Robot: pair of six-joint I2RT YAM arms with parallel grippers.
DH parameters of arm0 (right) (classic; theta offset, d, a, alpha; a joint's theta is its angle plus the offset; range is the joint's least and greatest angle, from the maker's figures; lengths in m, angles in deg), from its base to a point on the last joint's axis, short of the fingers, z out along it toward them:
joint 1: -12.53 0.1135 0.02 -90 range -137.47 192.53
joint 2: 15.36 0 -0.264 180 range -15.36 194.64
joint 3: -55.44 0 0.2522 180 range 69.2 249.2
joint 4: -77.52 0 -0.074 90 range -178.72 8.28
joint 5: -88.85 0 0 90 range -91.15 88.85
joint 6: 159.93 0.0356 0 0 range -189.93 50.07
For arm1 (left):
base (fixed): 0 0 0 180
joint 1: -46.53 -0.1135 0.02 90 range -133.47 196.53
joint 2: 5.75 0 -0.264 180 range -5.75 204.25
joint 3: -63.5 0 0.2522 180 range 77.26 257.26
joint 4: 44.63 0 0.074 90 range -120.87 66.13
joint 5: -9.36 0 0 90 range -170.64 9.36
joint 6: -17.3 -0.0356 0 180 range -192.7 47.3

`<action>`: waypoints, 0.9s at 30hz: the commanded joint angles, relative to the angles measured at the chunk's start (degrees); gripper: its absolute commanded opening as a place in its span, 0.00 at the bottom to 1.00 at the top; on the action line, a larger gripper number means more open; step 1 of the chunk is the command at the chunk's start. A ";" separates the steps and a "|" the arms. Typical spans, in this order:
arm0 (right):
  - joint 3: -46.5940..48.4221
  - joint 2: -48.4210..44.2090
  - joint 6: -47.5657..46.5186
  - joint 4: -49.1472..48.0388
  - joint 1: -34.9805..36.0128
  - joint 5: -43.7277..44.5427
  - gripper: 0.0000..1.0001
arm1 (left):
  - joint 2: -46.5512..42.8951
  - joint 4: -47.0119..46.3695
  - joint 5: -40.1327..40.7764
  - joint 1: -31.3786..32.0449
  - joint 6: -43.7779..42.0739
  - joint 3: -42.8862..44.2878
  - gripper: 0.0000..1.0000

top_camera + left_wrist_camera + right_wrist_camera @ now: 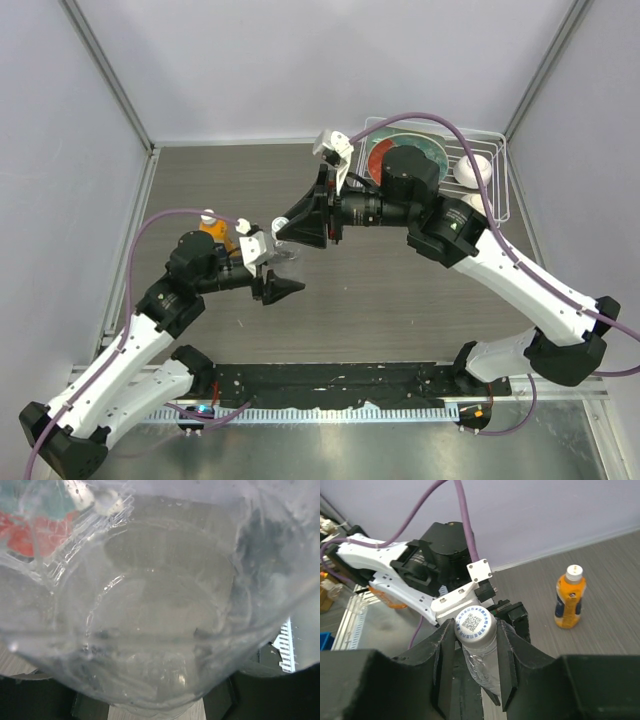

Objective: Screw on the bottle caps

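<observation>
The clear bottle (287, 264) is held above the table's middle left. My left gripper (277, 282) is shut on its body, and the bottle fills the left wrist view (160, 610). My right gripper (475, 632) is shut on the white cap (473, 623), which has blue print and sits on the bottle's neck, with one finger touching each side. In the top view my right gripper (284, 233) is at the bottle's top. The orange bottle (569, 602) stands upright with the cream cap (575, 571) on it. It is behind my left wrist in the top view (219, 233).
A white wire rack (500, 185) stands at the back right. It holds a red-and-teal plate (378, 158) and two white bowls (472, 170). Grey walls close in the table on the left, back and right. A black strip runs along the near edge.
</observation>
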 commanded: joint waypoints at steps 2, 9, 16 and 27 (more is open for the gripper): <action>-1.28 2.18 -2.36 3.03 2.33 13.59 0.10 | -0.10 -4.04 3.70 0.68 -2.11 0.26 0.00; -3.03 -3.00 -4.39 -1.35 2.51 16.67 0.61 | -0.45 -5.97 1.42 0.68 2.46 -1.15 0.01; -3.30 -3.01 -5.36 -3.03 2.51 15.98 0.61 | -0.27 -7.29 0.54 0.68 5.63 -1.33 0.01; 3.38 -6.79 -16.08 9.62 2.42 -1.16 0.78 | -0.36 -6.68 -16.40 0.68 8.70 -1.50 0.00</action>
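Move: The white cap of the clear bottle is already between the right fingertips, right at that hand's point, with the bottle body some 10 cm below it. From the left hand, which grips that body, the cap is about 12 cm up and 2 cm forward, roughly in line sideways. The orange bottle stands about 19 cm to the left of the right hand, 12 cm ahead and 26 cm lower. Forward about 2.5 cm and down 2 cm goes the right hand, twisting roughly 10 degrees clockwise as its fingers open and let go of the cap; then it swings back about as far, easing right and dipping its fingertips, and opens wider around the cap. The left hand keeps its grip on the bottle, edging forward, then back about 2.5 cm while tilting slightly. ##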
